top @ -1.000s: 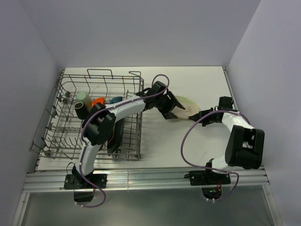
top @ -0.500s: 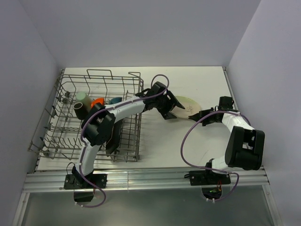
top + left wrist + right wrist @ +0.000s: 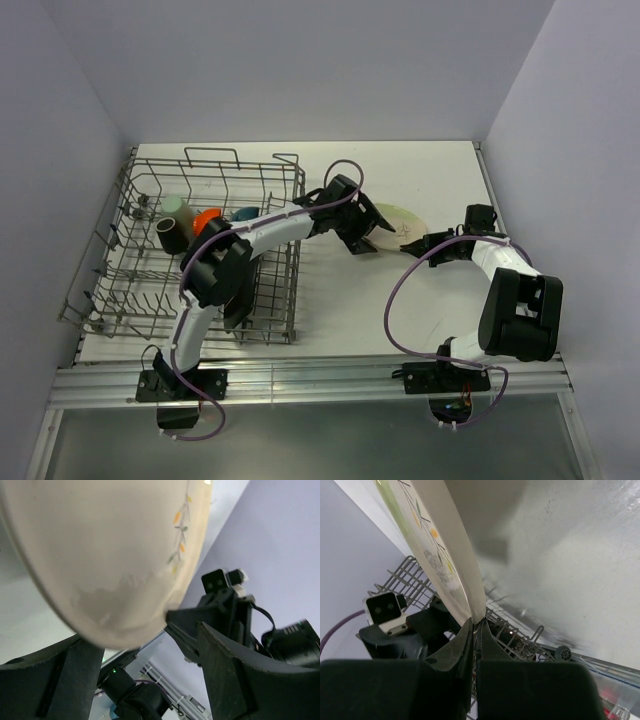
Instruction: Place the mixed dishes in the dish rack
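Note:
The pale green-cream plate (image 3: 395,220) is tilted up off the table right of the dish rack (image 3: 130,215). My right gripper (image 3: 412,243) is shut on its right rim; in the right wrist view its fingertips (image 3: 476,622) pinch the plate's edge (image 3: 440,540). My left gripper (image 3: 360,236) is at the plate's left edge, open, with the lower rim (image 3: 110,545) sitting between its spread fingers (image 3: 145,645). The rack holds a green cup (image 3: 180,207), a brown cup (image 3: 172,232), an orange bowl (image 3: 208,215), a blue bowl (image 3: 247,213) and a dark plate (image 3: 238,303), partly hidden by my left arm.
The rack's raised right side (image 3: 298,250) stands just left of the plate, and its wires show in the right wrist view (image 3: 407,575). Walls close the table at the back and on both sides. Bare white table (image 3: 350,310) lies in front of the plate.
My left arm's elbow has shifted slightly over the rack. The plate and both grippers have hardly moved.

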Robot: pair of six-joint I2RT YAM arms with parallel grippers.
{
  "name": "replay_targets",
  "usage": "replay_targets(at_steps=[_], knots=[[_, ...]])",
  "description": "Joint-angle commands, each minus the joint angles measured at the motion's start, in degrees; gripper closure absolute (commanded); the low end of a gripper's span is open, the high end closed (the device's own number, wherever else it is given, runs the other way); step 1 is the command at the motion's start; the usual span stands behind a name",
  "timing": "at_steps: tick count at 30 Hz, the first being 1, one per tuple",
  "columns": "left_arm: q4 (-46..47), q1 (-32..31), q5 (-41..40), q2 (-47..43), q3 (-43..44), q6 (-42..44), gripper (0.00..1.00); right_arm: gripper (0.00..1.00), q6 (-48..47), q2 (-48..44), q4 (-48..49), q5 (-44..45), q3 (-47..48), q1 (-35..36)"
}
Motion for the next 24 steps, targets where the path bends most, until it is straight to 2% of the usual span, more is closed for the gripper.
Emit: replay_targets(at_steps=[1, 12, 20, 23, 24], knots=[[-3.64, 0.43, -1.00, 8.28, 0.68, 1.86, 0.22, 1.00, 1.12, -1.58, 4.21, -4.82, 1.80, 0.03], [0.39, 1.39, -2.23, 10.93, 0.34, -1.46, 0.24, 1.00, 2.27, -2.37, 5.44, -4.55, -0.31, 0.03], [2.06, 2.18, -1.88, 14.00, 5.08, -3.31, 0.30, 1.00, 2.36, -2.37, 5.62, -4.47, -0.75, 0.03], [2.85, 2.36, -1.79, 14.09, 6.23, -3.75, 0.45, 1.00, 1.92, -2.46, 5.27, -4.03, -1.19, 0.03], [2.86, 2.45, -1.88, 14.01, 6.49, -3.93, 0.59, 1.00, 1.83, -2.46, 5.44, -3.94, -1.54, 0.03]])
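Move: The plate, pinched by its near rim in the right fingers and held tilted, has its middle about 3 cm ahead of the open left hand, 5 cm to its right and some 5 cm below. From the right hand that middle is about 5 cm ahead, 2 cm left and 3 cm lower. The dish rack's right-hand side wall stands roughly 19 cm to the left of the left hand, 1 cm back and some 5 cm below. The plate's left near rim is what the left hand goes for: it sinks about 6 cm, then eases some 2 cm forward and 2 cm right, so the rim comes between its fingers. Only near the end do they start closing, from three-quarters to half open. The right fingers keep their pinch, dipping a centimetre, and the left forearm seems to bear on the rack wall. ##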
